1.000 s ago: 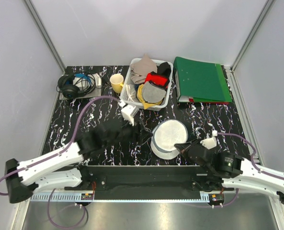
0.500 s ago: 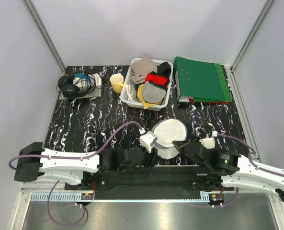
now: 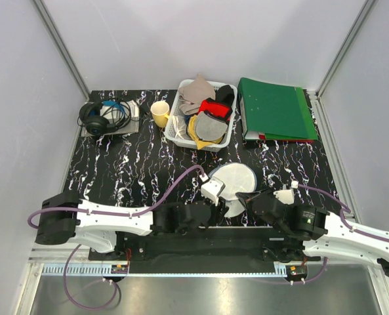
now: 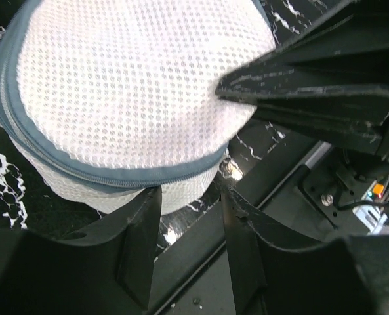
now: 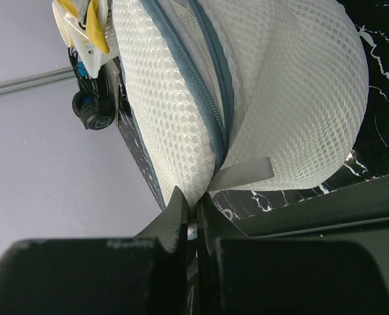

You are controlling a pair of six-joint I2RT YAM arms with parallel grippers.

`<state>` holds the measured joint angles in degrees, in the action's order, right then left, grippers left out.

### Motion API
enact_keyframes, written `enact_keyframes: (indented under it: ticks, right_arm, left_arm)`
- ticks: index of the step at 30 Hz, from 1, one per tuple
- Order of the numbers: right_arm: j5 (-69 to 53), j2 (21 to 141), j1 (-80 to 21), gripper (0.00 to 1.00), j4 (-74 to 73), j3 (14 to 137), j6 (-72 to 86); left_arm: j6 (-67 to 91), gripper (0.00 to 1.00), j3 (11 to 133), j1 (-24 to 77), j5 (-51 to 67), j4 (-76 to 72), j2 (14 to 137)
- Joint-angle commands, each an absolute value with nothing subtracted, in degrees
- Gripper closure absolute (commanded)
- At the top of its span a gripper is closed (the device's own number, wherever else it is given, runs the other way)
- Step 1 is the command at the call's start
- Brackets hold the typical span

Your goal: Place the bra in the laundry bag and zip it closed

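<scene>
The laundry bag (image 3: 234, 182), a round white mesh drum with a grey-blue zip round its rim, lies near the table's front edge. The bra is hidden. My right gripper (image 3: 246, 197) is shut on the bag's near rim; in the right wrist view its tips (image 5: 193, 200) pinch the mesh beside the zip, just below a grey tab (image 5: 243, 176). My left gripper (image 3: 215, 205) sits at the bag's near-left side. In the left wrist view its jaws (image 4: 191, 193) stand apart with nothing between them, the bag (image 4: 135, 98) just beyond the tips and the right gripper's fingers (image 4: 312, 85) pressed on the mesh.
A white lattice basket (image 3: 228, 137) of garments stands behind the bag. A yellow cup (image 3: 159, 113) and headphones (image 3: 102, 117) are at the back left, a green binder (image 3: 273, 108) at the back right. The black rail of the arm bases (image 3: 194, 244) runs close under both grippers.
My left arm has moved a little way and down, from beside the bag to its near-left side, and its jaws have narrowed. The right gripper has kept its hold on the rim.
</scene>
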<state>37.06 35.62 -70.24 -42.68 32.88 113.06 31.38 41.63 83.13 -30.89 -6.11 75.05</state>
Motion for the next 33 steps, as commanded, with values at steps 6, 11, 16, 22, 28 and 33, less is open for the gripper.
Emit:
enact_keyframes:
  ticks: [6, 11, 16, 22, 28, 33]
  right_arm:
    - [40.3, 36.7, -70.5, 1.00, -39.7, 34.5, 124.5]
    - [40.3, 37.5, -70.6, 1.00, -38.2, 34.7, 125.2]
    - [39.8, 38.5, -70.6, 1.00, -37.4, 35.3, 125.5]
    - [39.2, 39.0, -70.6, 1.00, -36.4, 35.1, 126.4]
    - [39.0, 40.1, -70.6, 1.00, -35.9, 35.3, 126.7]
    - [39.2, 38.1, -70.6, 1.00, -36.6, 34.2, 124.8]
  left_arm:
    - [28.7, 0.55, 45.5, 83.4, -35.2, -17.0, 77.4]
    - [28.7, 0.51, 45.2, 83.4, -35.2, -18.7, 78.1]
    - [30.0, 0.57, 46.2, 83.4, -37.8, -17.7, 79.9]
    - [31.9, 0.70, 49.9, 83.4, -43.8, -13.2, 83.5]
    - [32.9, 0.87, 51.3, 83.1, -46.1, -12.1, 84.6]
    - [33.6, 1.00, 49.9, 81.2, -46.2, -8.3, 83.5]
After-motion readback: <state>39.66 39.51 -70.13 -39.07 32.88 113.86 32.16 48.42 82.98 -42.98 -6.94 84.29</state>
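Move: The left gripper, half open, has the blue zip edge of the laundry bag about 3 cm ahead and 2 cm to its right, roughly level with it. The right gripper's shut fingertips, already holding the bag's edge, are some 3 cm ahead and 7 cm to the right of the left gripper; the middle of the bag is about 9 cm ahead, 5 cm right and 4 cm lower. From the right hand the zip edge lies about 6 cm left, nearly level. The left fingers close on the blue zip edge and pinch it beside the right gripper. The left hand first eases up and to the right by about 1.5 cm, then sinks back while going forward, some 3.5 cm forward overall, turning about 10 degrees counter-clockwise as its fingers shut. The right hand keeps its pinch on the bag, creeping forward about 1 cm. ##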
